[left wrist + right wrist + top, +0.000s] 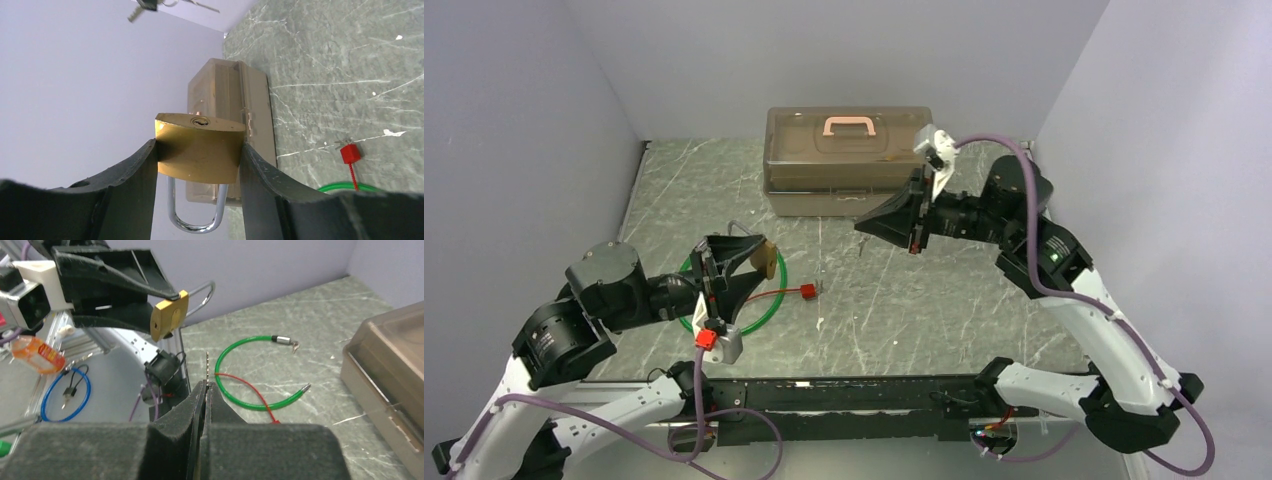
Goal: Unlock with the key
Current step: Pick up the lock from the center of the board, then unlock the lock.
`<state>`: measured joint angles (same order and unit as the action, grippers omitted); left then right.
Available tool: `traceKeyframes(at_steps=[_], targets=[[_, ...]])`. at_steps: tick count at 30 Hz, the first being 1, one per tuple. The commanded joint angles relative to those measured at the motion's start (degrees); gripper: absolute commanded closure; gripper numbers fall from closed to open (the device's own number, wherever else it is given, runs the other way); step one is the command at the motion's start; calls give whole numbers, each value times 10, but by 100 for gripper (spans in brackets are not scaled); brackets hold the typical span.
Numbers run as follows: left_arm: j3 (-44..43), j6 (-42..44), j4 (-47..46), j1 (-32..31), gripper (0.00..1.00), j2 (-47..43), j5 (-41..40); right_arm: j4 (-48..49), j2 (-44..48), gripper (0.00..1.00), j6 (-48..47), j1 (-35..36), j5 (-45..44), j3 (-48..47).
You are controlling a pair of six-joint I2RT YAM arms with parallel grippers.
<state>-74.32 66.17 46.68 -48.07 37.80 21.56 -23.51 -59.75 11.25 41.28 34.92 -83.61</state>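
Observation:
My left gripper [759, 262] is shut on the sides of a small brass padlock [767, 258] and holds it in the air. In the left wrist view the padlock [200, 147] sits between the black fingers [125, 185], keyhole [200, 121] toward the camera, silver shackle [196, 220] facing away. My right gripper [206, 387] is shut on the key [207, 367], a thin silver blade sticking out past the fingertips. The key points toward the padlock [170, 320], short of it and lower in the right wrist view. Seen from above, the right gripper [861, 226] hovers to the right of the padlock.
A brownish translucent toolbox [849, 160] with a pink handle stands at the back of the table. A green cable loop [769, 300] and a red tag [806, 291] on red wire lie under the left gripper. Grey walls close in on three sides.

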Motion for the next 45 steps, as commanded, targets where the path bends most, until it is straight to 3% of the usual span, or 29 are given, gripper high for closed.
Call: traceKeyframes(at_steps=[1,5,19,32,45], targets=[[-8,42,-90,0,100,3,6,-11,-25,100,-32,0,76,-15],[0,37,-151,4,100,13,-35,-8,-50,100,-31,1,79,-21],[64,112,-208,19,100,32,-110,-71,-126,100,-78,64,34,-90],[88,125,-228,22,100,13,-113,-108,-190,100,-87,125,-56,-146],[81,152,-212,24,100,15,-101,-116,-191,100,-84,129,-82,-162]])
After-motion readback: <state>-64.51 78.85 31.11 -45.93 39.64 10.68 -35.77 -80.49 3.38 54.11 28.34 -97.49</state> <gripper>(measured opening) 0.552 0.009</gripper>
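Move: The brass lock is already in my left hand and the key in my right. The key lies about 13 cm right of my left hand, 3 cm ahead and 5 cm above; from my right hand the lock is some 14 cm left, 3 cm back and 5 cm below. On the board, roughly 39 cm under my left hand, the red cable lock sits 12 cm ahead and 5 cm right, the green cable's loop 11 cm ahead and 12 cm left. I bring key and lock together: my right hand carries the key about 9 cm left and some 6 cm down towards the lock, its fingers tipping down about 15 degrees. Meanwhile my left hand takes the lock about 7 cm forward, rising slightly then sinking back level, and turns it some 20 degrees, swinging the fingertips forward. Both grips stay closed on their things. ##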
